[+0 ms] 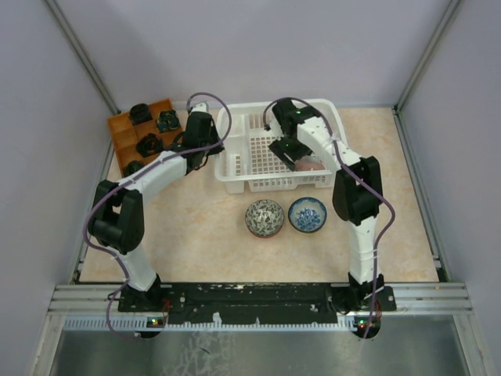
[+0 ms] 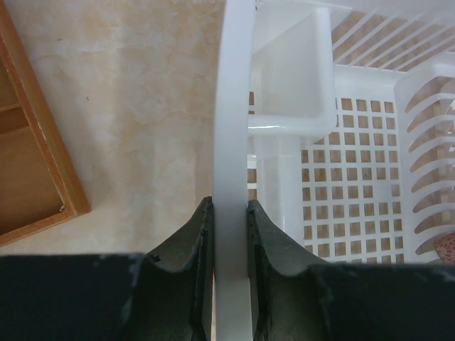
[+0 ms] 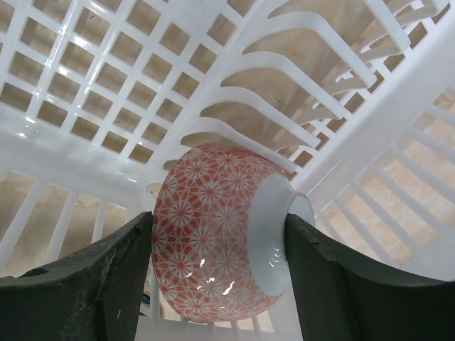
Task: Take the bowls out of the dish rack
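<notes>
The white dish rack [image 1: 270, 185] stands at the back middle of the table. My left gripper [image 2: 230, 213] is shut on its left rim [image 2: 234, 106], one finger on each side of the wall. Inside the rack at its right end, an orange-red bowl [image 3: 213, 234] with a white flower pattern stands on edge against the upright dividers. My right gripper [image 3: 217, 220] is shut on this bowl, one finger at its rim side, the other against its white foot. From above, the bowl [image 1: 311, 165] shows just under the right gripper [image 1: 301, 160]. A sliver of the bowl [image 2: 446, 249] also shows in the left wrist view.
Two bowls sit upright on the table in front of the rack: a dark grey-and-white one [image 1: 264, 218] and a blue-speckled one [image 1: 308, 214]. An orange-brown compartment tray [image 1: 125, 133] with small dark items lies at the back left, close to the rack's left side.
</notes>
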{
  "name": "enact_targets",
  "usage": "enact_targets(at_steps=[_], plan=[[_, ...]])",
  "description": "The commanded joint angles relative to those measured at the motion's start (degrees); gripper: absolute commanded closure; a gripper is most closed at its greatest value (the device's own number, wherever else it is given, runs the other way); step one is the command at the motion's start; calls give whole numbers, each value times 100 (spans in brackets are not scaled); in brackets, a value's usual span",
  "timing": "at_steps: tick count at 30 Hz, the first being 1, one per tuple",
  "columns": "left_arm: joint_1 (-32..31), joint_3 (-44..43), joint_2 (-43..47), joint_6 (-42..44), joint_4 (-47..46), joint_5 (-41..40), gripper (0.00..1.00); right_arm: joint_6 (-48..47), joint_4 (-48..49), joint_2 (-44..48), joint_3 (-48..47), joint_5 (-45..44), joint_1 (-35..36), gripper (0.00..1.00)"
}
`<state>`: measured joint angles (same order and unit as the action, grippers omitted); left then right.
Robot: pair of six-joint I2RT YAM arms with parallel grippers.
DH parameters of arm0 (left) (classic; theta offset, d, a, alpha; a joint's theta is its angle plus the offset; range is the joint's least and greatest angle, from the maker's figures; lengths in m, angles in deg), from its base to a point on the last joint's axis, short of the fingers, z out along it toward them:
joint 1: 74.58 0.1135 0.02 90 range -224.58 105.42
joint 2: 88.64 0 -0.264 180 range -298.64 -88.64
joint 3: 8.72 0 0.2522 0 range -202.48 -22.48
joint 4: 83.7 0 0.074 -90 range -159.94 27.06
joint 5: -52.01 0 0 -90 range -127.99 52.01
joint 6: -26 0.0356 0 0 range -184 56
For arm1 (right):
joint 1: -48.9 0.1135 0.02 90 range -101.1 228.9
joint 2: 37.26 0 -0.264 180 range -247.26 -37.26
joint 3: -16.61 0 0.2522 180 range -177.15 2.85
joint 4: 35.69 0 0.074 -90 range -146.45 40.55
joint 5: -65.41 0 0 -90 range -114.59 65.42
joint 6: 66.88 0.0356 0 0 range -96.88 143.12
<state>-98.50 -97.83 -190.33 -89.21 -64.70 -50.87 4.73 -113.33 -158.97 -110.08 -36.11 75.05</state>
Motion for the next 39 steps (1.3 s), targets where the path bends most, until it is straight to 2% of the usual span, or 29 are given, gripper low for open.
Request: enact_targets(at_steps=[1,15,33,39], plan=[[121,-146,-140,287,337,-213,100,-137,84,563,-358,-25,-233,57],[116,-188,-149,271,382,-196,100,381,325,766,-299,371,-651,57],[110,-199,-152,265,399,-196,100,1294,1346,1163,525,1161,-1212,59],[109,-208,-136,293,408,-187,100,1436,1451,1045,736,1044,-1218,59]])
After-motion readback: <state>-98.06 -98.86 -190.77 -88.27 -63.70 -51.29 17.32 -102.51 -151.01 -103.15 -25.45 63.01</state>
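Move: The pink bowl is already between my right fingers, just below their tips. The rack's right wall stands about 10 cm to the right and 5 cm farther out, its rim slightly higher. The plate prongs are some 3 cm left and 4 cm ahead. The blue bowl lies on the table about 14 cm back, and the black bowl 16 cm back and 11 cm left. From my left hand, on the left rim, that right wall is some 34 cm right, level ahead. I keep the pink bowl pinched in my right hand and carry it about 5 cm to the right, away from the prongs and towards the rack's right wall, rising some 4 cm and easing forward, then sinking about 1 cm at the end. As I go I turn the hand some 20 degrees clockwise and roll its left side up nearly as much. My left hand keeps its hold on the left rim. ##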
